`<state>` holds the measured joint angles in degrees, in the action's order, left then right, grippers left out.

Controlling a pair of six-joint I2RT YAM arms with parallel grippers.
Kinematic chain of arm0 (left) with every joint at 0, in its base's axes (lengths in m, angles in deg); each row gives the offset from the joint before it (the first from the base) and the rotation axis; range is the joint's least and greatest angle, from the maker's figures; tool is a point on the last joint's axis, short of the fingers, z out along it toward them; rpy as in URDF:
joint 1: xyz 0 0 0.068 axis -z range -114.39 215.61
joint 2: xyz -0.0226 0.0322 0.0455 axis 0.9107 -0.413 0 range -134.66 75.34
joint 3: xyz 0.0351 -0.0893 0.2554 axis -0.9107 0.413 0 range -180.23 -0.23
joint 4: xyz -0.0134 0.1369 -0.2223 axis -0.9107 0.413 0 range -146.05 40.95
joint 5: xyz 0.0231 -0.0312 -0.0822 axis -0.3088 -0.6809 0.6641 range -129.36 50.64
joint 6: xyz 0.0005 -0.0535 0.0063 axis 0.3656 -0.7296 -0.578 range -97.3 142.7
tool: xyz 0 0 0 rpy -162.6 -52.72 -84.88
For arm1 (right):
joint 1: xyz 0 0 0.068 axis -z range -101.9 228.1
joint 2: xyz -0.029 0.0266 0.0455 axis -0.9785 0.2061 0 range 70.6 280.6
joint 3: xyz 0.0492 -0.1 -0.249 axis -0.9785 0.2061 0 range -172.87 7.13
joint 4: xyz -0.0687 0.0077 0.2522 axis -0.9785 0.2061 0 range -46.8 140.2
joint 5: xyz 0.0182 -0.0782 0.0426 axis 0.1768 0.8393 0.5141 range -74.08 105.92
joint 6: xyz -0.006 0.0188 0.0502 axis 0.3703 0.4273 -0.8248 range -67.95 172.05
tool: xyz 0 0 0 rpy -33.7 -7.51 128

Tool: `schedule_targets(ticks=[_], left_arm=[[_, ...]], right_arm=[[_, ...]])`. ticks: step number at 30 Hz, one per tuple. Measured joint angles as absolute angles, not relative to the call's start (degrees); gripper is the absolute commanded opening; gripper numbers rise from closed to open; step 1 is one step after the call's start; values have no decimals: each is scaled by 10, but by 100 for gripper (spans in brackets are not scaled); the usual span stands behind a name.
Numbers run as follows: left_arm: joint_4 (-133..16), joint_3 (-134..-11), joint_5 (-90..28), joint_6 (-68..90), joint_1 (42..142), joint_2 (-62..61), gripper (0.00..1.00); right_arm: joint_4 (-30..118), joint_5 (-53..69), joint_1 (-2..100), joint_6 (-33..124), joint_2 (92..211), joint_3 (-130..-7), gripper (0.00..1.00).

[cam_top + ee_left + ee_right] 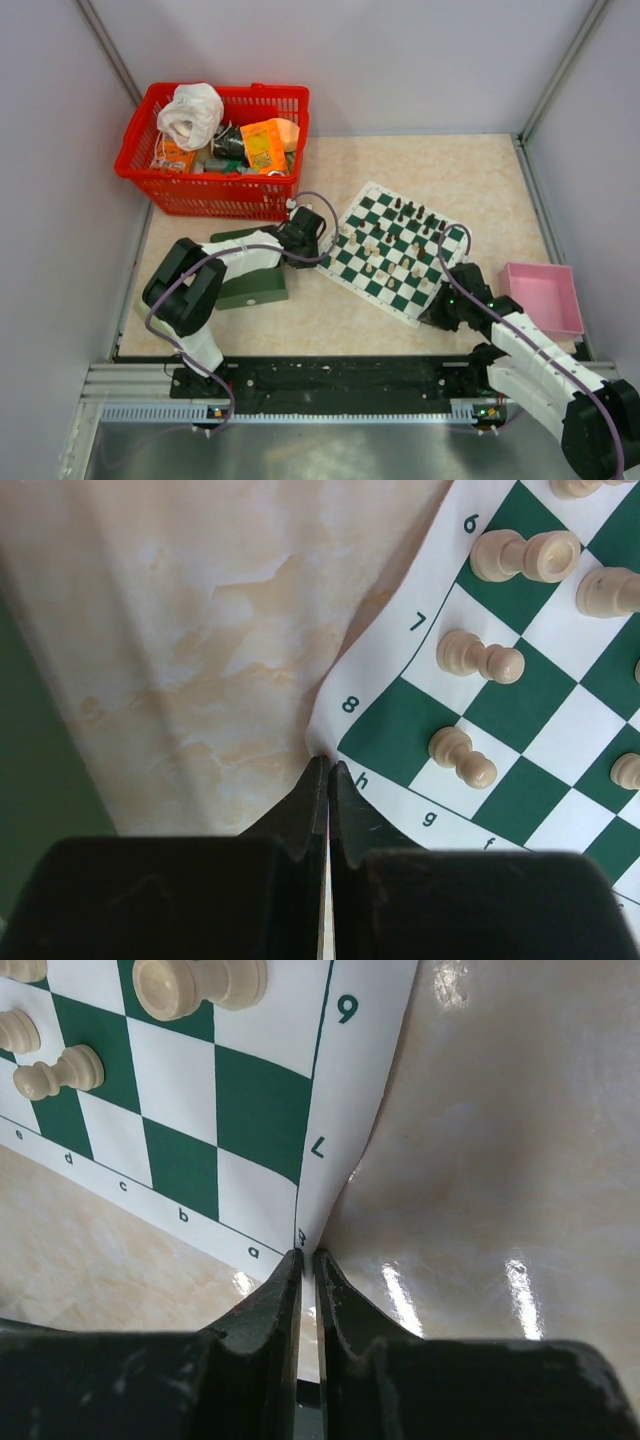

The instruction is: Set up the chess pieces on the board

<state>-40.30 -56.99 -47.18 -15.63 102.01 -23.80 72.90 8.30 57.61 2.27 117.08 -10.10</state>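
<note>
The board [397, 291], a green-and-white checked mat, lies at an angle in the middle of the table. Black chess pieces [415, 214] stand along its far edge and cream chess pieces [374, 256] nearer the middle. My left gripper [326, 246] is shut on the board's left corner, and the left wrist view shows its jaws [328, 766] pinching the white border by the "h" and "8" marks, with cream pawns [480, 658] close by. My right gripper [441, 309] is shut on the near right corner [308, 1254], where the border curls up between the fingers.
A red basket [215, 150] full of odds and ends stands at the back left. A dark green tray [252, 286] lies under the left arm. A pink bin [546, 296] sits at the right edge. Grey walls close in three sides.
</note>
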Motion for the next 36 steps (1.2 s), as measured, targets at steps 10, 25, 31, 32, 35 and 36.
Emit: schedule_targets(ticks=[10, 25, 31, 32, 35, 36], left_arm=[[-382, -570, -488, -156, 1020, -232, 26], [-322, -570, -493, -150, 1020, -163, 46], [-316, -570, -489, -138, 1020, -103, 62], [-315, -570, -486, -133, 1020, -95, 65], [-311, -570, -472, -121, 1020, -70, 73], [-310, -570, -469, -117, 1020, -62, 76]], right_arm=[[767, 112, 576, 28, 1168, -127, 33], [877, 216, 576, 70, 1153, -340, 59], [895, 283, 577, 122, 1222, -469, 94], [896, 291, 577, 132, 1239, -493, 99], [889, 316, 580, 154, 1291, -559, 99], [881, 322, 584, 161, 1303, -571, 99]])
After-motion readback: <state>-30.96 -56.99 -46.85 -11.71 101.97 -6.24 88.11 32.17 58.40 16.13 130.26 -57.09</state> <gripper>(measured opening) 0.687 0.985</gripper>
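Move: I still pinch the chessboard's left corner with my left hand: the board's middle lies about 15 cm to the right, 1 ahead. A light pawn stands 5 cm right and 3 ahead, while the green tray is some 14 cm left and 3 back. My right hand is on the near corner, board middle about 16 cm ahead and 6 left; a light piece stands roughly 9 cm straight ahead, and the pink tray 23 right, 5 ahead. I open both hands to let go of the board corners, easing the left one a couple of centimetres left and back while low, then lifting it about 9 cm. My right hand goes up some 22 cm and 13 forward, slightly right, above the board's right-hand edge, opening nearly fully as its fingertips swing forward and to the right. ##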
